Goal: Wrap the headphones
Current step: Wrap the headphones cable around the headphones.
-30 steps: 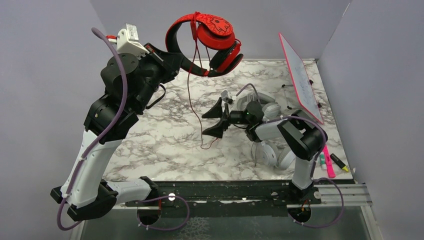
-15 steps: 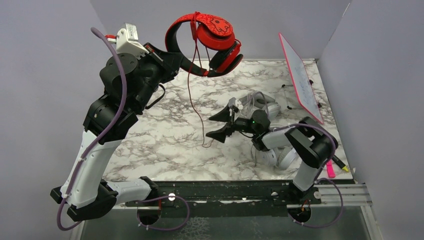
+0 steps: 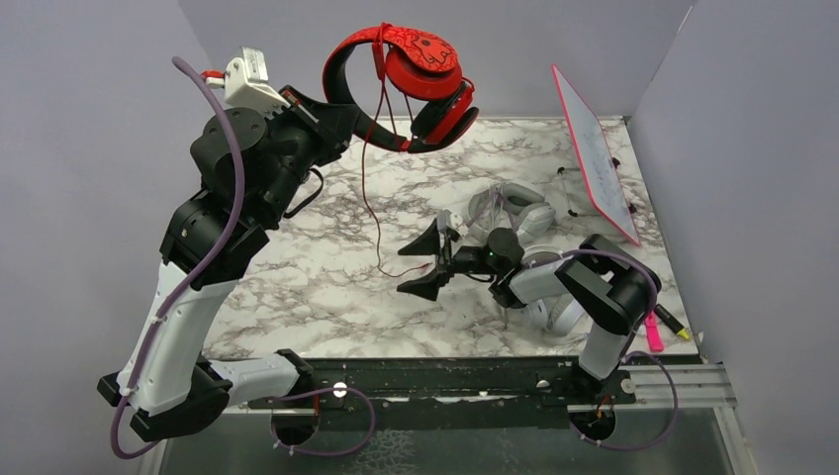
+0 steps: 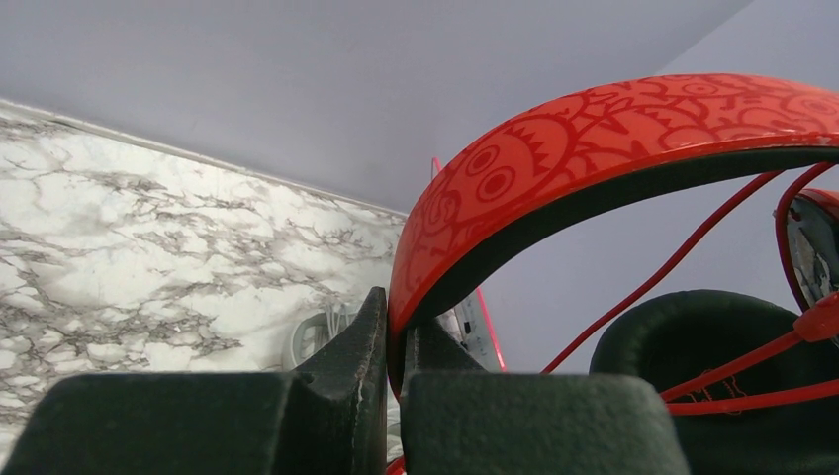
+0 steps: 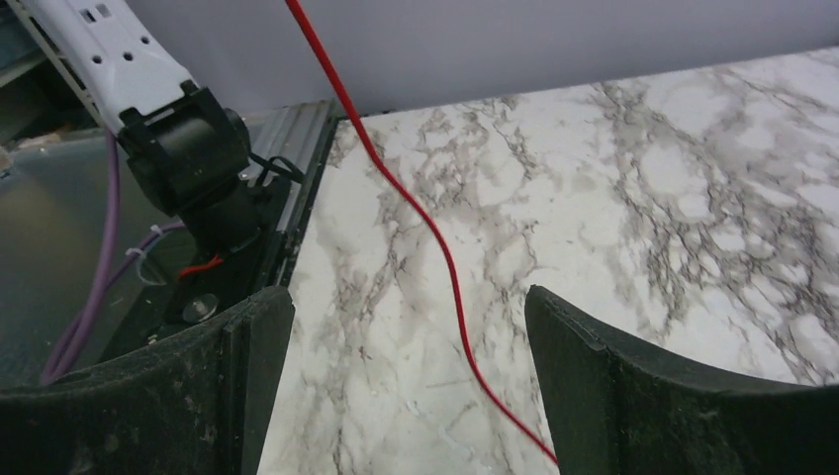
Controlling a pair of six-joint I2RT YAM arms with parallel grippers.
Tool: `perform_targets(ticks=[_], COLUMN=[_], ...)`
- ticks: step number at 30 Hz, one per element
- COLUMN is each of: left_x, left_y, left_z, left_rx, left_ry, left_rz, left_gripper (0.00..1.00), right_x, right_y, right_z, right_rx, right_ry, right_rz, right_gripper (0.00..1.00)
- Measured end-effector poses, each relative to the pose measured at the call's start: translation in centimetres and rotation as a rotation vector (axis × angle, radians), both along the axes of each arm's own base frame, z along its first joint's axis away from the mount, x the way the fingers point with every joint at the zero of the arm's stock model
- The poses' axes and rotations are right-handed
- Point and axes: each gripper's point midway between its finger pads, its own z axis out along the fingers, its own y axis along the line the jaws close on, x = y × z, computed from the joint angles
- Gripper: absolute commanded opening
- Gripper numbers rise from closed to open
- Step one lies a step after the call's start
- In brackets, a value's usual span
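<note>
The red-and-black headphones [image 3: 406, 61] hang high over the back of the table, and my left gripper [image 3: 341, 117] is shut on their headband [image 4: 594, 139]. Their red cable [image 3: 374, 228] hangs over the marble table [image 3: 297, 257], its loose end in the air near the middle. Low over the table, my right gripper [image 3: 420, 263] points left and stands open. In the right wrist view the red cable [image 5: 435, 237] hangs in the air between the right gripper's [image 5: 406, 396] fingers, touching neither. A light grey headset [image 3: 514, 203] and a white one [image 3: 556, 313] lie by the right arm.
A red-framed whiteboard [image 3: 594, 148] leans at the back right. Pink [image 3: 653, 332] and yellow [image 3: 673, 322] markers lie at the table's right front corner. Grey walls close in the back and both sides. The left arm's base [image 5: 188, 158] stands past the table's near edge.
My right gripper has come forward and down toward the cable's loose end. The left arm has shifted slightly left with the headphones, and the hanging cable has swung left.
</note>
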Motion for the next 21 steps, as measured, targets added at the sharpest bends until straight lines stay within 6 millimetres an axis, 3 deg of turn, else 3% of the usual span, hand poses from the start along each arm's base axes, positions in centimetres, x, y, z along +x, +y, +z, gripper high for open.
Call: perform_targets(ticks=[6,9,10,12,15,16,21], left_x=[-0.2,-0.2,-0.2,-0.2,-0.2,-0.2,-0.2], left_y=[0.2,0.2,0.2,0.2,0.1,0.1,0.2], left_z=[0.2,0.2,0.2,0.2,0.2,0.2,0.2], left_rx=[-0.005,-0.004,-0.004,-0.004,-0.004,-0.004,0.0], left_ry=[-0.005,-0.004,-0.004,-0.004,-0.004,-0.004,-0.006], left_rz=[0.0,-0.001,-0.001,-0.001,-0.001,-0.001,0.0], left_gripper=[0.0,0.0,0.0,0.0,0.0,0.0,0.0], right_x=[-0.6,-0.7,-0.9,-1.3,-1.6,-1.7,-2.6], right_y=[2.8,3.9,4.0,4.3,4.2,4.0,1.2], right_z=[2.8,3.2,3.2,3.5,3.8,3.6,2.5], right_rx=[0.092,0.117,0.121,0.133,0.147,0.144,0.104], right_ry=[-0.029,-0.025,-0.021,-0.014,0.001,0.011,0.044], right_rz=[0.022,0.026,0.029,0.041,0.041,0.034,-0.041], right_gripper=[0.87,0.77,0.69,0.41,0.08,0.02,0.01])
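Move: Between the right hand's open fingers hangs the lower part of the red headphones cable; the stretch to be pinched is about 4 cm left of the hand, 1 cm back and some 3 cm higher. The red headphones are roughly 9 cm ahead, 1 cm right and 38 cm above. The grey headphones lie about 17 cm right, 15 cm ahead and 13 cm below. From the left hand, that stretch of cable is some 6 cm back, 2 cm right and 34 cm below. Reaching left and up by about 4 cm each way, the open right gripper, its fingers still pointing left, advances along the hanging cable and shuts fully, pinching it near its free end. Then it draws back right about 3 cm, easing a little back towards the base and down, with the cable in its grip. The left hand holds still, keeping the headphones by the headband. ##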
